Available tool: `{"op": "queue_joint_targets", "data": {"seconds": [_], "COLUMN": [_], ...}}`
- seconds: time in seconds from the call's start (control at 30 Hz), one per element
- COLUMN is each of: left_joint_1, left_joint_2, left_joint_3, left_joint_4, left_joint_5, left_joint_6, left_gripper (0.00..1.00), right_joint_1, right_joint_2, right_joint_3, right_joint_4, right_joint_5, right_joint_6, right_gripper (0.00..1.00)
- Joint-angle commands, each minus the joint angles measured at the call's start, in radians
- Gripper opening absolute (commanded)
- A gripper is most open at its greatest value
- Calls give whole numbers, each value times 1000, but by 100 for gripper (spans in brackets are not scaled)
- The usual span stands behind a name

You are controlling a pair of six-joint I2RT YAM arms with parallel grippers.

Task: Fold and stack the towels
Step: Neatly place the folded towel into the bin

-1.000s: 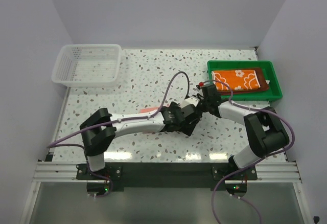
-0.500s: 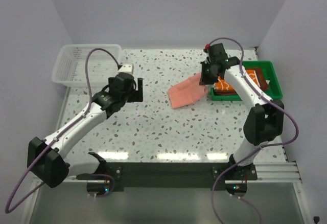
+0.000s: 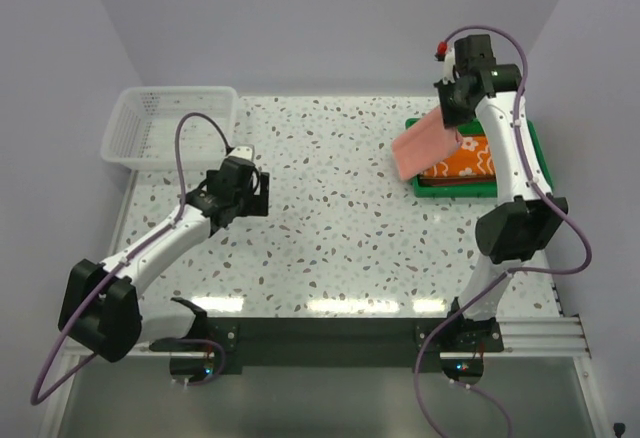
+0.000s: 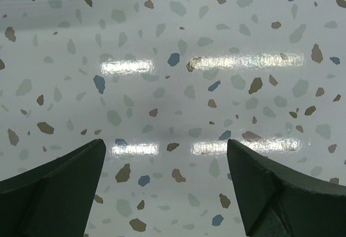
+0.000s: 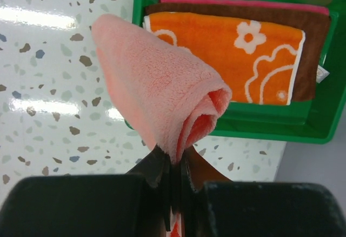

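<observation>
A folded salmon pink towel [image 3: 424,144] [image 5: 157,85] hangs in the air over the left rim of the green tray [image 3: 534,150], pinched by one edge in my right gripper [image 3: 457,108] [image 5: 175,158], which is shut on it. In the tray lies a stack: an orange towel with white flowers [image 5: 243,58] [image 3: 470,158] on top, a dark brown towel [image 5: 316,42] under it, and a hot pink towel [image 5: 243,0] showing at the far edge. My left gripper [image 3: 252,180] [image 4: 166,156] hovers open over bare tabletop at the left, holding nothing.
A white mesh basket [image 3: 170,128] stands at the back left corner of the speckled table [image 3: 330,208]. White walls close in the back and both sides. The tray sits against the right edge.
My right arm has lifted the salmon pink towel up and to the right, from the table's middle to above the tray's left rim. The left arm has drawn back far toward the left.
</observation>
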Motion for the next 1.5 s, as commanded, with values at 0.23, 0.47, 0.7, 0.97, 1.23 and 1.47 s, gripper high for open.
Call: {"op": "queue_joint_targets", "data": {"seconds": [0.23,0.47,0.7,0.97,1.23,1.47], "left_joint_1": [7,7,7,8,7,8], "left_joint_2": [49,90,110,108,108,105], "left_joint_3": [3,8,15,14,14,12], "left_joint_4": [60,57,52,55,57,53], "left_joint_5": [3,3,8,3,0,-5], "left_joint_6": [19,22,27,33,34,37], "left_gripper": [100,100,100,100,100,100], "right_joint_1": [-104,-156,-192,-201,-216,-215], "right_joint_2": [65,87,133,188,185,136], "right_joint_3": [96,65,-3,-125,-223,-243], "right_joint_4": [-26,34,127,244,367,428], "right_joint_5": [-24,10,63,181,316,365], "right_joint_6": [-147,-164,-150,-122,-78,-75], "right_gripper": [0,0,0,0,0,0]}}
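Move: Below and beyond the right hand, which already holds the peach towel hanging from its shut fingers, the green bin's middle lies about 9 cm ahead, 12 cm to the right and 22 cm down. The orange towel on the stack is some 9 cm ahead, 10 cm right and 23 cm down, with the brown towel under it about 10 cm ahead and 12 cm right. From the empty left hand the bin is roughly 20 cm ahead and 53 cm right. Drawing the held peach towel across the bin, the right hand travels some 15 cm to the right, first nearly level, then also sinking towards the stack, about 12 cm down in all. It turns clockwise and rolls with its right side rising, nearly 20 degrees each, while the fingers keep their pinch on the towel's end. The open, empty left hand sinks about 3 cm. ##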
